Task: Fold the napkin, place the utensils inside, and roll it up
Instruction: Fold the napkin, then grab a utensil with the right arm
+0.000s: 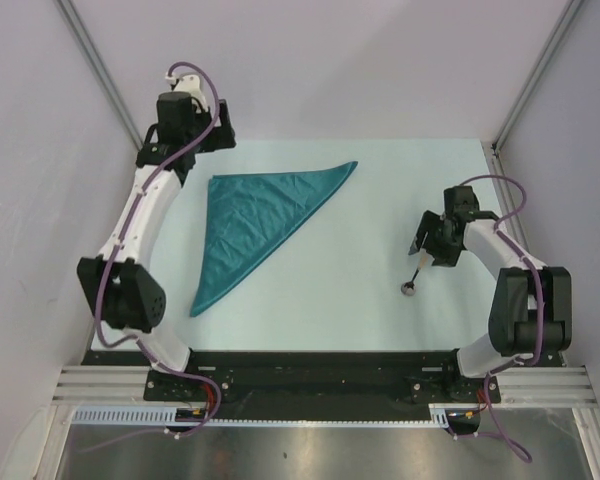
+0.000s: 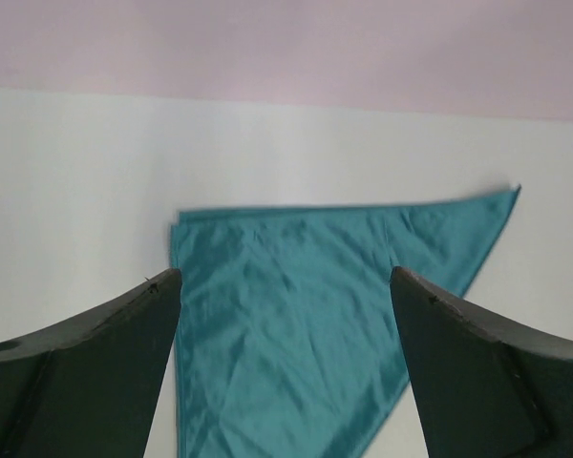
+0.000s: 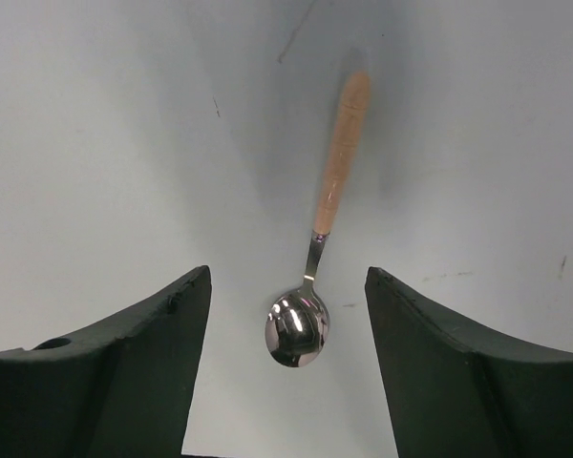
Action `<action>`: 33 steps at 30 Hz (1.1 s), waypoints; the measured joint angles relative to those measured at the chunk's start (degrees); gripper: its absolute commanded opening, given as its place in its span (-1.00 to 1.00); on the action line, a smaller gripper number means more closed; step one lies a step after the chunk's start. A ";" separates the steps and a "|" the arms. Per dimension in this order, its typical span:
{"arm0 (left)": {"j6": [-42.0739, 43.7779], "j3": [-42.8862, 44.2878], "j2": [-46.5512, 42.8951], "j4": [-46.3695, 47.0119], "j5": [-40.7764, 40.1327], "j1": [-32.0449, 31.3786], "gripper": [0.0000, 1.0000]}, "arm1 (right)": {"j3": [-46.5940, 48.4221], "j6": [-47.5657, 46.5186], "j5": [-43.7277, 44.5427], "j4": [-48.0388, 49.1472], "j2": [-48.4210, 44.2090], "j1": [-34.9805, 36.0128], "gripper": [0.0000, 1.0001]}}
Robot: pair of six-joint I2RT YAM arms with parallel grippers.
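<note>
The teal napkin (image 1: 255, 215) lies flat on the table, folded into a triangle with its long point toward the near left. My left gripper (image 1: 212, 138) hovers by the napkin's far left corner, apart from the cloth. In the left wrist view the napkin (image 2: 296, 315) spreads below the left gripper (image 2: 286, 272), whose jaws stand wide with nothing between them. A small spoon (image 1: 412, 280) rests on the table at the right, bowl nearest the front. My right gripper (image 1: 425, 248) hangs just above it. In the right wrist view the spoon (image 3: 329, 191) sits between the fingers of the open right gripper (image 3: 288, 272), untouched.
The pale table (image 1: 330, 290) is boxed in by plain walls at the left, back and right, with metal posts (image 1: 100, 70) in the far corners. A black rail (image 1: 310, 370) holding both arm bases runs along the near edge.
</note>
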 measured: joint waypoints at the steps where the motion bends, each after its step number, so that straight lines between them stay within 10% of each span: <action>1: 0.02 -3.50 -3.17 0.76 0.17 -0.35 0.89 | 0.00 0.37 0.11 0.37 0.68 0.26 0.34; 10: -0.02 -26.05 -16.98 1.22 3.52 -1.38 0.89 | 2.38 2.58 3.61 1.11 9.57 2.32 0.06; 17: 0.00 -26.25 -19.82 1.27 5.46 -1.42 0.91 | 3.50 3.72 7.82 0.72 11.61 2.38 -0.08; 27: 0.00 -26.25 -22.29 1.55 5.86 -1.42 0.92 | 7.04 4.31 10.19 0.04 16.06 2.43 -1.00; 33: -0.04 -26.25 -22.29 1.57 6.93 -1.31 0.92 | 8.94 5.27 10.45 -1.29 16.87 5.11 -1.00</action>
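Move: The spoon's wooden handle lies about 3 cm ahead of the open right hand, 2 cm to its right and 6 cm below. The spoon's bowl is some 7 cm back and 2 cm left of that hand; the folded napkin's middle is roughly 16 cm ahead and 53 cm left. From the left hand, that napkin middle is about 5 cm back, 6 cm left and 27 cm below, the handle some 18 cm back and 61 cm right. The spoon's handle is pinched just above its metal neck: the right hand sinks about 5 cm, easing some 3 cm forward, drifts right to line up, closes fully, then starts left with the handle between its fingertips. Its wrist tilts about 10 degrees. The open left hand, empty above the napkin, draws back 11 cm, dips and partly rises again. ##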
